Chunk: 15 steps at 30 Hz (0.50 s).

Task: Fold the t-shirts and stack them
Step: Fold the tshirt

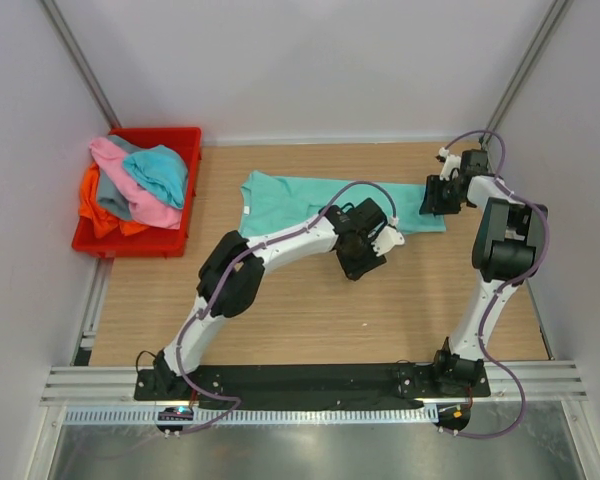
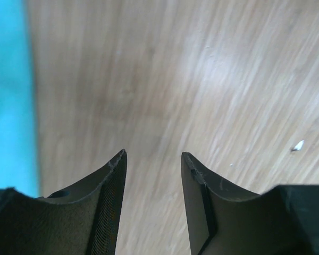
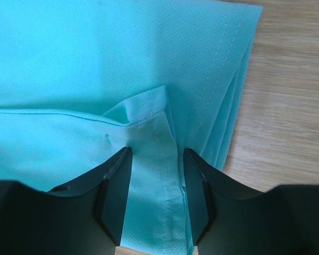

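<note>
The mint green t-shirt (image 1: 290, 205) lies spread flat across the far part of the wooden table (image 1: 310, 310). My right gripper (image 1: 435, 195) is at its right end. In the right wrist view this gripper (image 3: 155, 151) is open, its fingers either side of a stitched hem fold of the mint shirt (image 3: 95, 58). My left gripper (image 1: 358, 262) hangs just off the shirt's near edge. In the left wrist view it (image 2: 151, 154) is open over bare wood, with only a strip of mint cloth (image 2: 8, 95) at the left edge. Pink (image 1: 115, 160), turquoise (image 1: 160, 172), grey (image 1: 110, 197) and orange (image 1: 95, 215) t-shirts lie piled in the bin.
The red plastic bin (image 1: 185, 135) stands at the table's back left corner. White walls close in the table on three sides. A small white speck (image 2: 297, 145) lies on the wood near the left gripper.
</note>
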Each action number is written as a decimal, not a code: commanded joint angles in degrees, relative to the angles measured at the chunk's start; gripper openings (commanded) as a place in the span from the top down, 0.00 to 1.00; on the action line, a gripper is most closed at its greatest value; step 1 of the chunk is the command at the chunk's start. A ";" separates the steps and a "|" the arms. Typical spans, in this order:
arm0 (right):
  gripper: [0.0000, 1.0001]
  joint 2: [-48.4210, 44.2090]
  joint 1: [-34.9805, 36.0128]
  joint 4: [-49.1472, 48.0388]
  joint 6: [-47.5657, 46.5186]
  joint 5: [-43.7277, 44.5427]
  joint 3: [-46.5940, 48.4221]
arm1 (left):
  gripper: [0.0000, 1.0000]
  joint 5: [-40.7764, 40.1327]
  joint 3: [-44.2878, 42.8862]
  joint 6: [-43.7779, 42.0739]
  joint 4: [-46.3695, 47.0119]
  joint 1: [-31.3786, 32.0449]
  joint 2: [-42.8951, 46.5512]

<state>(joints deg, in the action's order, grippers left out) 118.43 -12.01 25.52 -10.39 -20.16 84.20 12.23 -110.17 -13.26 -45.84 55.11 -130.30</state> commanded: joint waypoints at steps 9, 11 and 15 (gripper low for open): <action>0.50 -11.74 0.06 -0.20 -3.58 3.11 -4.58 | 0.55 -19.35 14.97 -6.26 9.98 -9.82 15.86; 0.50 -9.99 0.06 -0.47 -3.58 2.41 -3.61 | 0.55 -18.21 16.21 -4.42 11.83 -14.21 16.83; 0.50 -6.38 -0.03 -1.00 -2.79 0.83 -0.01 | 0.54 -15.49 16.31 -0.55 13.50 -20.91 18.94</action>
<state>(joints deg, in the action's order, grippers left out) 110.00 -12.01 26.17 -12.97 -18.20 80.58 -3.68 -93.43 -17.04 -36.25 38.63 -116.05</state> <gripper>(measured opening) 0.500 0.458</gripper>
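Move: The t-shirt's left end lies about 23 cm to the left hand's left, 16 cm ahead and 3 cm below; the shirt's right end is some 19 cm to that hand's right and 18 cm ahead. The red bin stands roughly 51 cm left and 22 cm ahead of the left hand. From the right hand, the shirt's right end is about 2 cm left, level fore and aft, 2 cm below. Left hand sweeps 15 cm left, 12 forward, over the shirt towards its left end; right lifts 4 cm. ##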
